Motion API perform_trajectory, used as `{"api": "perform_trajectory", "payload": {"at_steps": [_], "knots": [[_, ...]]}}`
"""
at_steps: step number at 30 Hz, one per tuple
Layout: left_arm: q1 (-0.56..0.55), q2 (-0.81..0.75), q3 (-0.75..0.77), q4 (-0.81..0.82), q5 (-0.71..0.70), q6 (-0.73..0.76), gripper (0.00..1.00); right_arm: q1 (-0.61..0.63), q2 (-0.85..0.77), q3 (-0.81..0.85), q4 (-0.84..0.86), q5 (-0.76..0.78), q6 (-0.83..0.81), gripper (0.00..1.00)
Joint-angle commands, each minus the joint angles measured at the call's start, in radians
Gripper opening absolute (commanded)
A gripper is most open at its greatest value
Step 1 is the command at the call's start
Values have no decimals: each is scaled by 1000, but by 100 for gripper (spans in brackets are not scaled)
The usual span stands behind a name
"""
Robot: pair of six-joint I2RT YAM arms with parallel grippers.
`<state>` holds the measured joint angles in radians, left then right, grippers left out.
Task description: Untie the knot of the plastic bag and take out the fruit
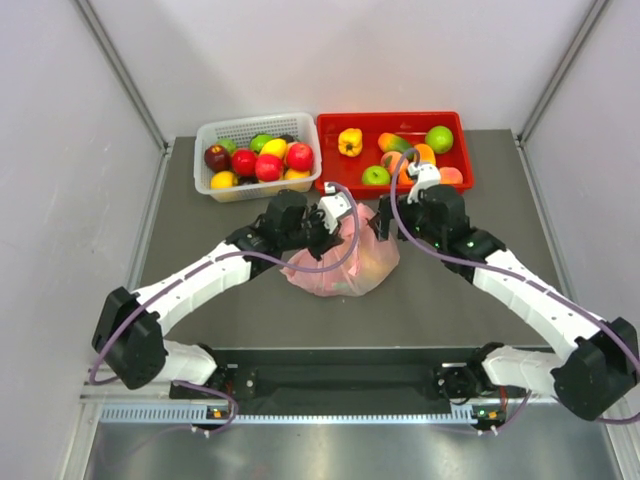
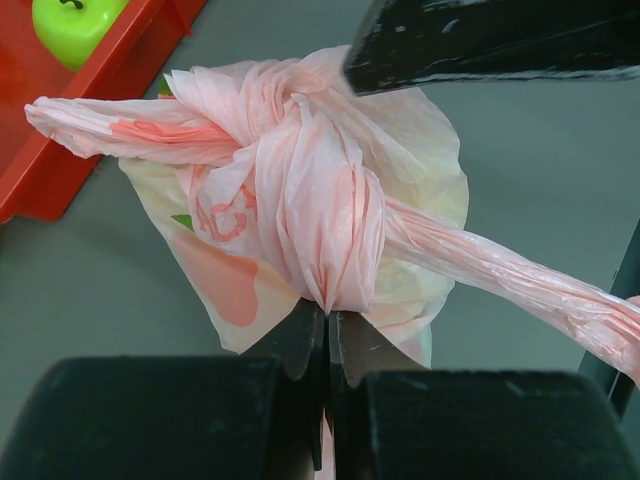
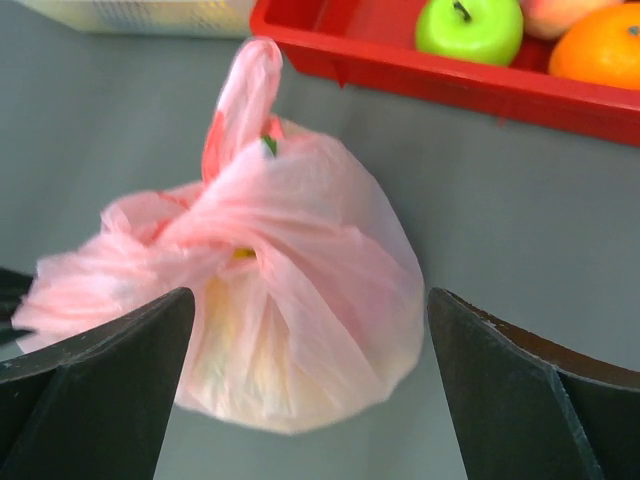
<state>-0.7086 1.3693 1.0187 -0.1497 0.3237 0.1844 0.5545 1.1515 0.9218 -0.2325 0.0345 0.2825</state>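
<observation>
The pink plastic bag (image 1: pixel 350 268) lies tied shut in the middle of the table. Its knot (image 2: pixel 310 190) is a thick twist, with one handle end (image 2: pixel 100 125) running left and the other (image 2: pixel 520 280) running right. My left gripper (image 2: pixel 328 312) is shut on the near fold of the knot. My right gripper (image 3: pixel 310 295) stands open just above the bag (image 3: pixel 300 290), one finger on each side, touching nothing. The fruit shows only as dim yellow (image 3: pixel 240 253) and peach (image 2: pixel 225 280) shapes through the plastic.
A red tray (image 1: pixel 390 116) with loose fruit stands at the back right, close behind the bag. A white basket (image 1: pixel 205 135) of fruit stands at the back left. A right-gripper finger (image 2: pixel 480 40) crosses the top of the left wrist view.
</observation>
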Motion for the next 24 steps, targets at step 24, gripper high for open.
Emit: {"api": "perform_trajectory", "payload": {"at_steps": [24], "knots": [[0,-168,-97,142,-306,-135,0,-11,179,-12,13,596,360,100]]}}
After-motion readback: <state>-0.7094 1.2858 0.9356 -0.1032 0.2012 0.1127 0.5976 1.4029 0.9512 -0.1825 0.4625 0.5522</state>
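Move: My left hand, shut on the gathered plastic, has the bag's knot about 4 cm ahead, 6 cm to its right and 3 cm below. From my open right hand the knot lies about 5 cm to the left, level fore and aft and some 5 cm lower; the bag's loose ear is 5 cm ahead, 4 cm left and 6 cm down; the bag's body is 5 cm back, 4 cm left and 12 cm down; the green apple is 15 cm straight ahead and 15 cm below. I drop my open right hand about 6 cm while reaching forward-left beside the knot, so its left finger slips under a fold of the plastic. Then I swing it right about 5 cm and a little forward, turning some 25 degrees clockwise, fingers still wide, to draw the fold out. My left hand keeps its pinch and at the end eases 2 cm left. ##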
